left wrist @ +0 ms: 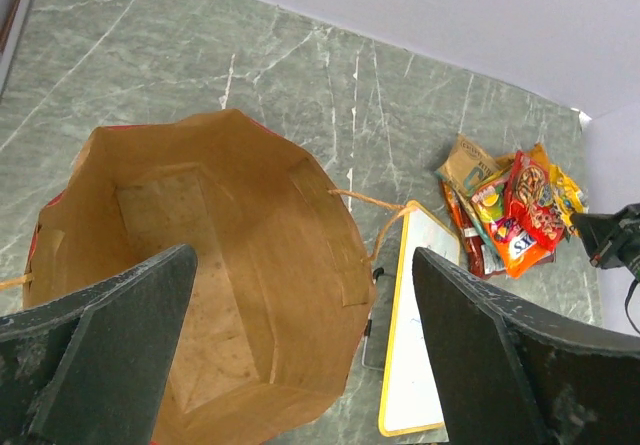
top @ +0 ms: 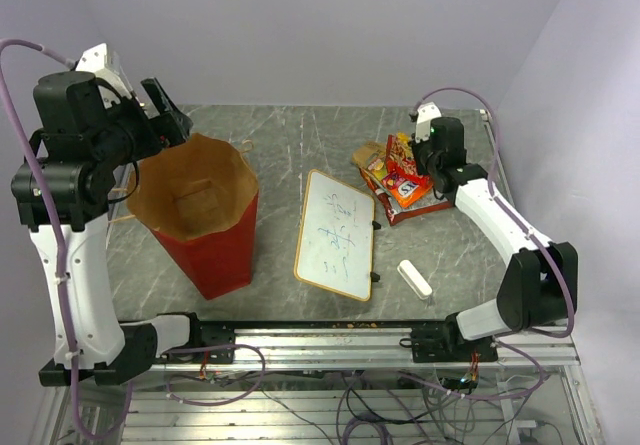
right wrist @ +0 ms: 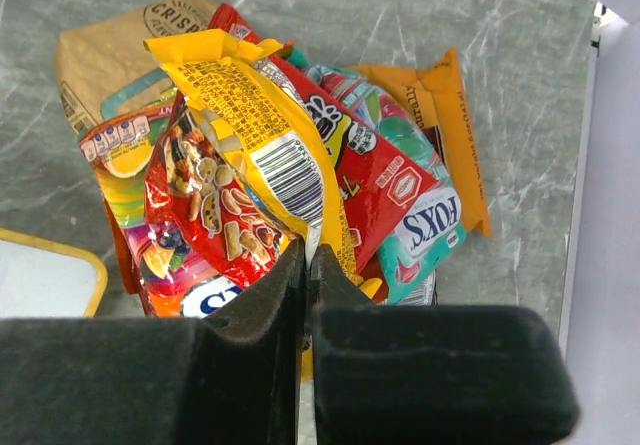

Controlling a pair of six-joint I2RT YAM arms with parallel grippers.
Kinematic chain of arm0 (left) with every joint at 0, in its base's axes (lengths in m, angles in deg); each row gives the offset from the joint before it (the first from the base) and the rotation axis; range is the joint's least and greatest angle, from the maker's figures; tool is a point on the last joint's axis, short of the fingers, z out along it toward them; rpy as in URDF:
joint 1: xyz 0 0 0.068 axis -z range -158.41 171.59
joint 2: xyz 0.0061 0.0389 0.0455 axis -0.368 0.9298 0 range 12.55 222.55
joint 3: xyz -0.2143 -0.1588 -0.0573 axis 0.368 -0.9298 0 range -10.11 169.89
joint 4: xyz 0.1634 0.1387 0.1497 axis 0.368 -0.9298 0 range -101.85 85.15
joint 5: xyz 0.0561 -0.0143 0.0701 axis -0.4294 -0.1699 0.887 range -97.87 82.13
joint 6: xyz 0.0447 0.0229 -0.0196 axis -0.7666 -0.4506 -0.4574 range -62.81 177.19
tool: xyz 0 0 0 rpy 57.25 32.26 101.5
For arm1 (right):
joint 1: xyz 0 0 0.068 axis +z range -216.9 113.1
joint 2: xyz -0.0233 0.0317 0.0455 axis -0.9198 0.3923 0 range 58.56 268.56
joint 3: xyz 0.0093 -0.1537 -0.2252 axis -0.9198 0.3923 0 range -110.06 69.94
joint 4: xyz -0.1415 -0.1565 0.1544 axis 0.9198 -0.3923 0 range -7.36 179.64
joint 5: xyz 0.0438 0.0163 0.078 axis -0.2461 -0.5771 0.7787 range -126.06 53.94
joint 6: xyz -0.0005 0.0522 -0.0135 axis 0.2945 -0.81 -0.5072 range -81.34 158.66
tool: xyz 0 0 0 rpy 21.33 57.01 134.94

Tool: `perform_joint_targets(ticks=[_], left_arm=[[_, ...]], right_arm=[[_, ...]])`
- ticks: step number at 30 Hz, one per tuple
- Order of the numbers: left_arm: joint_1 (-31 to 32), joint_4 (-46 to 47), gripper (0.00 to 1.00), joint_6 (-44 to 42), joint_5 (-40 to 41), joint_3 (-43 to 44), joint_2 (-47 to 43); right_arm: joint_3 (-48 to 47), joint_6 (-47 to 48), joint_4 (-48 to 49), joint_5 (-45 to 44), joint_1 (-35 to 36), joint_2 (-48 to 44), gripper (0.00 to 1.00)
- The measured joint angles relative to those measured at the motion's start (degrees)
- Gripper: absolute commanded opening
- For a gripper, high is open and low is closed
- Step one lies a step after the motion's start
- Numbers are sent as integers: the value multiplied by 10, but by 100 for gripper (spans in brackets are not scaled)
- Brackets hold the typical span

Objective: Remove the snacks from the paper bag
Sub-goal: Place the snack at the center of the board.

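The paper bag (top: pixel 200 215) stands upright at the left, red outside and brown inside. In the left wrist view its mouth (left wrist: pixel 250 265) gapes and only the bare brown floor shows inside. My left gripper (top: pixel 170 115) hovers above the bag's far rim, and its jaws (left wrist: pixel 300 265) stand wide open and hold nothing. The snacks (top: pixel 400 180) lie in a heap on the table at the right (left wrist: pixel 510 215). My right gripper (right wrist: pixel 308 250) is shut on the edge of a yellow and red packet (right wrist: pixel 250 145), which hangs over that heap.
A wood-framed whiteboard (top: pixel 337 233) lies flat between the bag and the snacks. A white eraser block (top: pixel 414 278) rests near the front edge, right of the board. The bag's string handle (left wrist: pixel 375 205) trails toward the board. The table's right edge runs close behind the heap.
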Motion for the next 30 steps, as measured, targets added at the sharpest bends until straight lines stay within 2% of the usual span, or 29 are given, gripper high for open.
perform_joint_targets(ticks=[3,7,9,14,21,28,29,30], left_arm=[[28,-2,99,-11,24,0,-12],[58,-5,100,-22,54,1,-16],[69,-9,100,-26,67,6,-13],[80,-12,99,-30,83,19,-1],[80,-17,98,-30,85,19,4],[80,-28,95,-27,87,38,14],[80,-28,96,-25,87,38,16],[80,-29,96,-24,87,38,17]], right_arm=[[12,7,8,4,-1,3,2],[52,18,32,5,-1,3,28],[71,19,38,7,-1,3,38],[80,10,44,15,-1,2,55],[82,5,48,28,-1,-31,73],[82,8,48,47,-1,-48,78],[82,9,47,49,-1,-49,81],[82,9,46,52,-1,-49,87]])
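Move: Straight below the right hand, with the pinched yellow packet between, the snack heap's middle is about 2 cm ahead, 1 cm left and some 13 cm down. From that hand, the brown Crispy bag lies roughly 7 cm ahead and 10 cm left, the orange bag about 7 cm ahead and 8 cm right, the whiteboard's middle about 12 cm back and 19 cm left. From the left hand, the heap is some 15 cm ahead, 50 cm right and 38 cm down. Sinking about 5 cm towards the heap and easing back nearly 2 cm, the right hand spreads its shut fingers on the way down and lets go of the yellow packet. It then rises some 3.5 cm with the fingers still opening to about three quarters, staying over the near part of the snacks. ##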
